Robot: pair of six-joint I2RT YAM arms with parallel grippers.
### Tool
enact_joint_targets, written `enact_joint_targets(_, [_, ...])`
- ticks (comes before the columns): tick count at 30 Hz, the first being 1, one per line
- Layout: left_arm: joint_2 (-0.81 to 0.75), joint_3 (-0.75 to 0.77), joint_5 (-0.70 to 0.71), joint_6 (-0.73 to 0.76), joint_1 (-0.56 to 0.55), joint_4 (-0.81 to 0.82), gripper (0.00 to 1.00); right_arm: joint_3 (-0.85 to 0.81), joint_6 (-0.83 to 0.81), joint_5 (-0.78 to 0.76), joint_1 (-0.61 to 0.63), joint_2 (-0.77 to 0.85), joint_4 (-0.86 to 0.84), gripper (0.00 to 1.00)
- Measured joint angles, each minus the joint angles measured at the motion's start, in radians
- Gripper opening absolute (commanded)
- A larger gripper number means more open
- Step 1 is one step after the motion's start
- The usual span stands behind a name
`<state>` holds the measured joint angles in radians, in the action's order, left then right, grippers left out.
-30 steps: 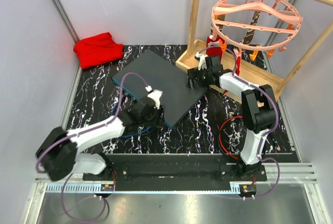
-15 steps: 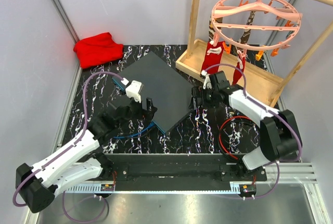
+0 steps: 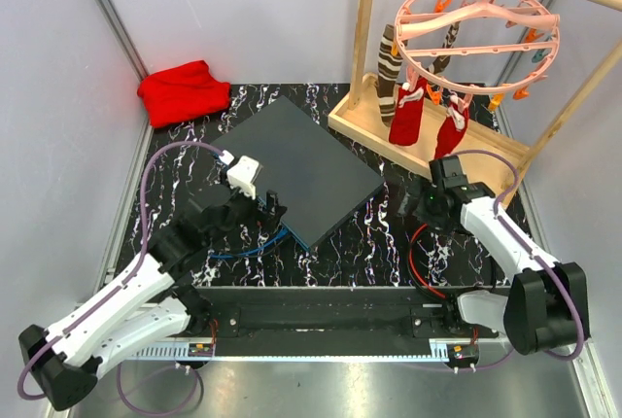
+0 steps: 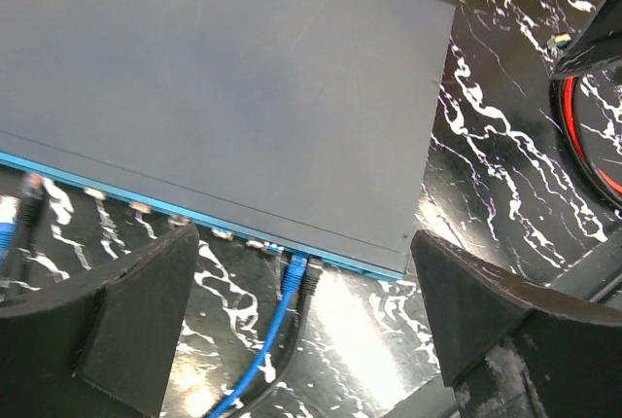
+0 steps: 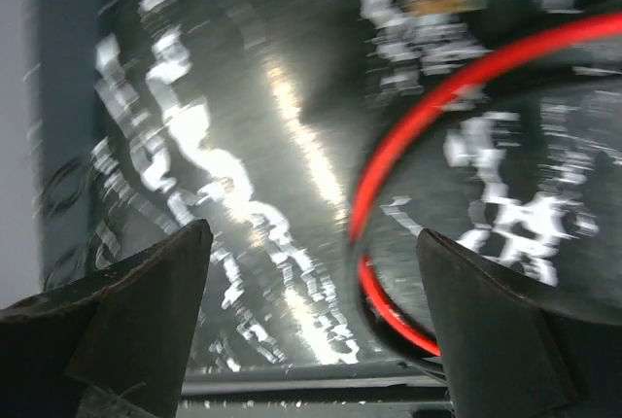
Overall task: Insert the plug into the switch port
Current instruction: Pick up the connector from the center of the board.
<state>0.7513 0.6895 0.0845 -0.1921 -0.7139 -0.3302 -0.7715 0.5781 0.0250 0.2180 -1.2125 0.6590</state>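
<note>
The switch [image 3: 292,167] is a flat dark grey box lying at an angle on the marbled table; its teal front edge [image 4: 194,216] faces my left gripper. A blue plug [image 4: 294,268] sits in a port near the right end of that edge, with a black plug [image 4: 312,282] beside it. My left gripper [image 4: 306,335] hangs open just in front of these plugs, holding nothing; from above the left gripper [image 3: 269,206] is at the switch's near-left edge. My right gripper [image 3: 428,206] is open, right of the switch and apart from it.
A red cable [image 5: 394,170] loops on the table under the right gripper [image 5: 316,335]. The blue cable [image 3: 251,251] trails toward the arm bases. A wooden tray [image 3: 505,160] and rack with a pink hanger [image 3: 476,34] stand at the back right. A red cloth [image 3: 183,90] lies back left.
My left gripper has opened and drawn back from the switch's front edge. The right arm has swung from the switch's far corner toward the near right. The hanger is swinging.
</note>
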Motion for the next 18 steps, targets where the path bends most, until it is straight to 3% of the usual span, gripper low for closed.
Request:
enact_joint_targets(6, [-0.057, 0.0, 0.036, 0.054, 0.001, -0.017, 0.95, -0.005, 0.012, -0.087, -0.109, -0.054, 0.018, 0.81])
enact_joint_targets(9, [-0.065, -0.007, 0.045, 0.065, 0.001, -0.018, 0.95, -0.01, 0.01, -0.097, -0.125, -0.127, 0.009, 0.7])
enact_joint_targets(13, [-0.075, -0.013, 0.053, 0.072, 0.001, -0.02, 0.95, -0.012, 0.007, -0.091, -0.127, -0.202, -0.017, 0.52])
enact_joint_targets(16, [-0.076, -0.013, 0.055, 0.072, 0.001, -0.02, 0.95, -0.022, -0.004, -0.082, -0.127, -0.259, -0.039, 0.23])
enact_joint_targets(18, [-0.076, -0.013, 0.055, 0.073, 0.001, -0.02, 0.95, -0.026, -0.016, -0.066, -0.127, -0.277, -0.045, 0.13])
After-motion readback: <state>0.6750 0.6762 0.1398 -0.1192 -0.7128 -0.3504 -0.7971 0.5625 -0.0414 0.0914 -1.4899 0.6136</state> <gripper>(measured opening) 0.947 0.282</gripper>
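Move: The red cable, with a black one alongside, runs across the table about 4 cm to the right hand's right, 1 cm ahead and 7 cm below it. The loose teal-banded connector lies some 3 cm farther out than that stretch and 2 cm more to the right. The middle of the switch is roughly 12 cm ahead of the right hand and 23 cm to its left. From the left hand, the cable lies about 34 cm right, 3 cm ahead and 20 cm below. The red and black cables just short of the loose connector are what the right hand comes down to: it swings about 4.5 cm right, then sinks, some 5.5 cm in all, tipping more steeply down and turning a little clockwise. Its wide-open fingers close most of the way around the cables; whether they already pinch can't be seen. The empty left hand eases 2 cm left and a little up, still open. ##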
